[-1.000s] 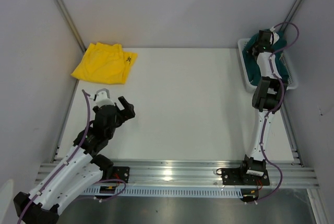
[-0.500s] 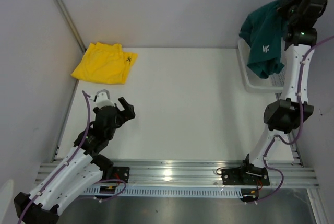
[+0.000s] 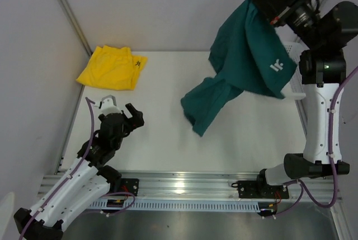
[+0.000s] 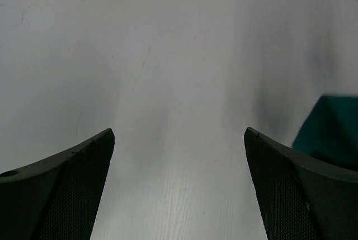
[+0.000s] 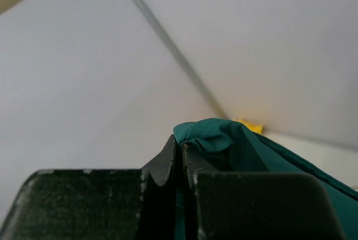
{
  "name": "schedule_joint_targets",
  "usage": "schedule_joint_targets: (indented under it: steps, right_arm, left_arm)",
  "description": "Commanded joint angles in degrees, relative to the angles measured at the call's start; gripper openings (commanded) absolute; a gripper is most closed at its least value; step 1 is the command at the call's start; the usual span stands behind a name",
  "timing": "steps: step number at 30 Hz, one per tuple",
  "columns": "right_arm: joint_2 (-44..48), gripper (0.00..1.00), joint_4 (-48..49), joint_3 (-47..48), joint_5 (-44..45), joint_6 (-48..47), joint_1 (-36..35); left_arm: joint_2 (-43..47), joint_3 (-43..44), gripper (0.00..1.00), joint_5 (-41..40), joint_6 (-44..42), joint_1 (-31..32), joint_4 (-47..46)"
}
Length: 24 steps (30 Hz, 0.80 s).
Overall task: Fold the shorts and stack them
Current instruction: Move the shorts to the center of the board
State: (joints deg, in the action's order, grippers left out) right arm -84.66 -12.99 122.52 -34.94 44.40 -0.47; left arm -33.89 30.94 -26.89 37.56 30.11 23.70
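Note:
The dark teal green shorts (image 3: 246,66) hang in the air over the right half of the table, their lower leg reaching down toward the middle. My right gripper (image 3: 272,6) is raised high and shut on their top edge; the right wrist view shows teal cloth (image 5: 224,139) pinched between the closed fingers (image 5: 168,161). The folded bright yellow shorts (image 3: 112,67) lie at the far left corner of the table. My left gripper (image 3: 132,118) stays low at the near left, open, with bare table between its fingers (image 4: 72,184).
A white mesh basket (image 3: 299,86) stands at the far right, mostly hidden behind the teal shorts and the right arm. Grey walls enclose the table on three sides. A metal rail (image 3: 184,184) runs along the near edge.
My right gripper rose out of the basket with the teal shorts and swung them left over the table, where they now hang unfurled. The left arm barely moved.

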Motion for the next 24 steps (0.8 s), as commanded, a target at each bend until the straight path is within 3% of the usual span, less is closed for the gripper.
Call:
schedule_joint_targets:
  steps: [1,3,7,11,14,19,24]
  right_arm:
    - [1.2,0.00,-3.5,-6.9,-6.3,0.8,-7.0]
    - [2.9,0.00,-8.7,-8.6,-5.5,-3.0,-11.4]
    - [5.4,0.00,-18.2,-9.5,0.0,-11.0,-26.6]
    - [9.6,0.00,-22.3,-15.5,6.3,-16.6,-34.2]
    - [12.1,0.00,-22.8,-24.4,10.9,-17.2,-33.5]
    - [9.4,0.00,-19.0,-36.3,10.3,-17.8,-31.6]
    - [10.6,0.00,-20.7,-46.9,23.2,-19.1,-31.4]
  left_arm:
    - [1.5,3.8,0.99,-1.6,0.7,0.0,1.3]
    - [2.7,4.6,0.99,-2.3,1.1,0.0,2.4]
    - [6.2,6.7,0.99,-4.7,1.9,0.1,7.2]
    - [10.5,8.5,0.99,-6.3,2.2,0.1,9.6]
    - [12.6,7.9,0.99,-5.4,2.3,0.1,9.2]
    - [10.9,6.3,0.99,-4.7,2.9,0.0,8.4]
    - [7.4,1.6,0.99,-1.3,2.7,0.0,3.0]
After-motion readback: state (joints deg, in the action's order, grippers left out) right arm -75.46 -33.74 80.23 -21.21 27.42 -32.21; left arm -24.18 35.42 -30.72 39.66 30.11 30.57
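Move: The right hand, high up with one edge of the teal shorts already pinched, is bound for the center of the board, about 21 cm to its left, 3 cm back and some 62 cm below. The white basket stands about 16 cm ahead and 23 cm to the right; the folded yellow shorts lie roughly 17 cm ahead and 52 cm to the left. From the empty left hand, the center is about 7 cm ahead, 20 cm to the right and 16 cm below. Down some 33 cm and to the left, the right hand swings the teal shorts away from the basket towards the board's center, drawing back as it goes, then easing a little forward and right while still sinking, with the fingers tipping downward. Its grip stays shut. The open left hand rises about 7 cm, slightly back and left, then starts to sink. ##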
